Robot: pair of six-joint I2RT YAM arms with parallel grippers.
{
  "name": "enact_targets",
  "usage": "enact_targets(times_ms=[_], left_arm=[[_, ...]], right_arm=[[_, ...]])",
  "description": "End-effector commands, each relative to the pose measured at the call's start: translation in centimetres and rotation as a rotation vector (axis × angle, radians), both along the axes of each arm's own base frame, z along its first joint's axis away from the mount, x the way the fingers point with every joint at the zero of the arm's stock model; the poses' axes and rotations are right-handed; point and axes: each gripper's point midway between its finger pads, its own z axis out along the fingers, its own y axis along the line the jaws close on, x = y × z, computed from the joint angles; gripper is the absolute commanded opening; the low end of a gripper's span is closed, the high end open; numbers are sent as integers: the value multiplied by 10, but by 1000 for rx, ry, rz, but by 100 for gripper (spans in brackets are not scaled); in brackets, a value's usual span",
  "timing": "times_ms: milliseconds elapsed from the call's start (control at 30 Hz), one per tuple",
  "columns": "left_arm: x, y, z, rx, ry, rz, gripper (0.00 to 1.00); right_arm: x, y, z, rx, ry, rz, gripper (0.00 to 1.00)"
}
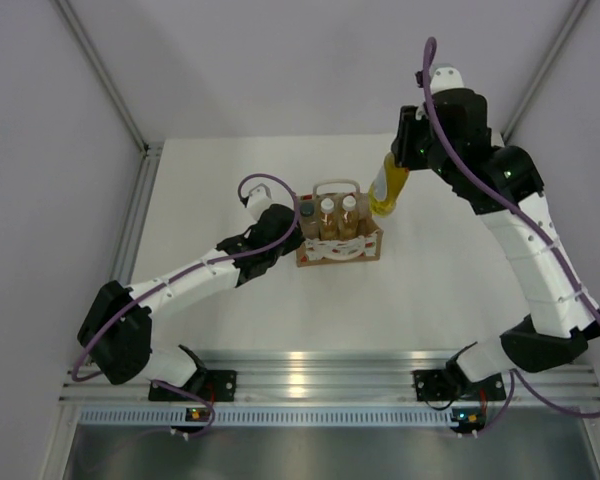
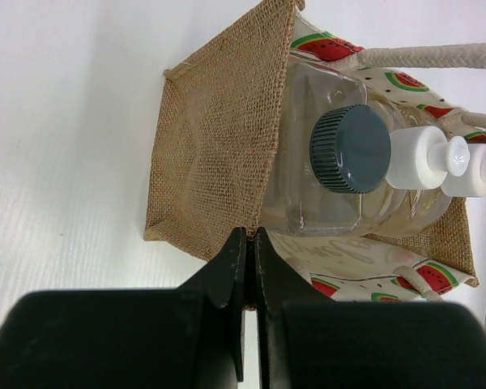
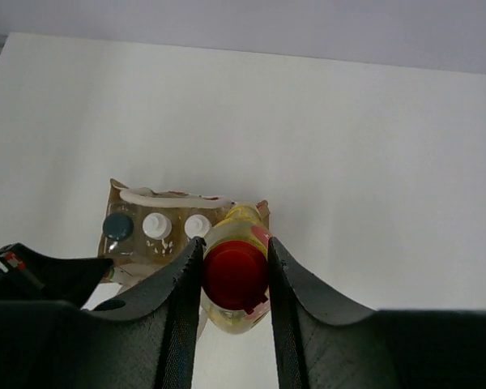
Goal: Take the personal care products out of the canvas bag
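Note:
The canvas bag (image 1: 340, 248) stands mid-table, tan with white handles and a watermelon band; it also shows in the left wrist view (image 2: 219, 146) and the right wrist view (image 3: 121, 253). Inside stand the clear bottle with dark grey cap (image 2: 350, 149) and two amber bottles with white caps (image 1: 338, 216). My left gripper (image 2: 250, 243) is shut on the bag's left rim edge. My right gripper (image 3: 235, 258) is shut on the red cap of the yellow bottle (image 1: 386, 186) and holds it lifted above the bag's right end.
White tabletop (image 1: 440, 290) all round the bag. A metal rail (image 1: 320, 375) runs along the near edge. A frame post (image 1: 140, 190) borders the left side.

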Motion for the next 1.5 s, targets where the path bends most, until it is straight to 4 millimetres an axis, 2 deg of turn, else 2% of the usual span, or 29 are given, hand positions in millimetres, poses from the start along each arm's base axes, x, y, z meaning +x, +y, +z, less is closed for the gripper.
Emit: enact_targets(times_ms=[0, 67, 100, 167, 200, 267, 300, 333, 367, 400, 433, 467, 533, 567, 600, 633, 667, 867, 1033, 1133, 1167, 1267, 1433, 1467], left_arm=[[-8, 3, -29, 47, 66, -5, 0], [-8, 3, -28, 43, 63, -7, 0], [-8, 3, -27, 41, 61, -7, 0], [-8, 3, -26, 41, 60, -8, 0], [-8, 3, -26, 41, 60, -8, 0], [-8, 3, -25, 38, 57, -10, 0], [-8, 2, -23, 36, 54, -12, 0], [-8, 2, -23, 36, 54, -14, 0], [-8, 2, -23, 36, 54, -14, 0], [-9, 2, -24, 36, 56, -16, 0], [-9, 2, -23, 35, 55, -17, 0], [-9, 2, -23, 35, 55, -17, 0], [-9, 1, -23, 33, 57, -19, 0], [-9, 1, -23, 33, 57, -21, 0], [-10, 1, -23, 33, 58, -23, 0], [-9, 1, -21, 29, 53, -23, 0], [-9, 0, -21, 27, 56, -24, 0], [-10, 0, -20, 32, 52, -35, 0], [-10, -3, -23, 32, 61, -47, 0], [-10, -5, -23, 34, 66, -54, 0], [-10, -5, -23, 32, 63, -54, 0], [-11, -3, -24, 37, 65, -52, 0], [-11, -3, -24, 37, 64, -52, 0], [-11, -2, -25, 40, 66, -49, 0]], right_arm=[[-21, -16, 31, 37, -103, -25, 0], [-30, -26, 29, 33, -110, -44, 0], [-30, -28, 14, 13, -86, -56, 0], [-40, -36, 12, 35, -104, -64, 0], [-40, -36, -4, 27, -85, -71, 0], [-51, -42, -7, 49, -104, -69, 0], [-51, -42, -32, 31, -69, -71, 0], [-57, -44, -25, 74, -118, -61, 0], [-59, -44, -31, 82, -121, -55, 0], [-60, -43, -54, 64, -91, -49, 0], [-64, -46, -52, 83, -121, -50, 0], [-64, -47, -72, 56, -95, -49, 0], [-69, -56, -78, 50, -108, -72, 0], [-70, -59, -95, 35, -84, -87, 0], [-72, -61, -100, 36, -84, -94, 0], [-75, -61, -98, 62, -108, -89, 0], [-77, -61, -114, 55, -84, -87, 0], [-85, -60, -150, 47, -30, -65, 0], [-87, -57, -165, 52, -16, -47, 0], [-88, -58, -171, 41, -6, -50, 19], [-88, -58, -172, 38, -4, -49, 33], [-89, -58, -171, 36, 1, -44, 53], [-86, -56, -160, 34, 2, -46, 57], [-85, -55, -150, 46, -14, -46, 57]])
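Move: The red-capped bottle already hangs by its cap from the right fingers. The bare table spot it is taken to lies about 10 cm back, 7 cm right and nearly 40 cm below that hand. The canvas bag's middle is about 4 cm ahead, 12 cm left and 33 cm down; its nearest white-capped bottle stands some 4 cm ahead, 8 cm left and 31 cm down. From the left hand the spot is about 12 cm back, 27 cm right, 15 cm down. The red-capped bottle, already clear of the bag, is carried by the right hand back and to the right, away from the bag, while sinking in one sweep of about 22 cm to the open table. There the fingers part partway and let go of its cap, and the hand eases up a couple of centimetres. The left gripper keeps its shut hold on the bag's left side. ##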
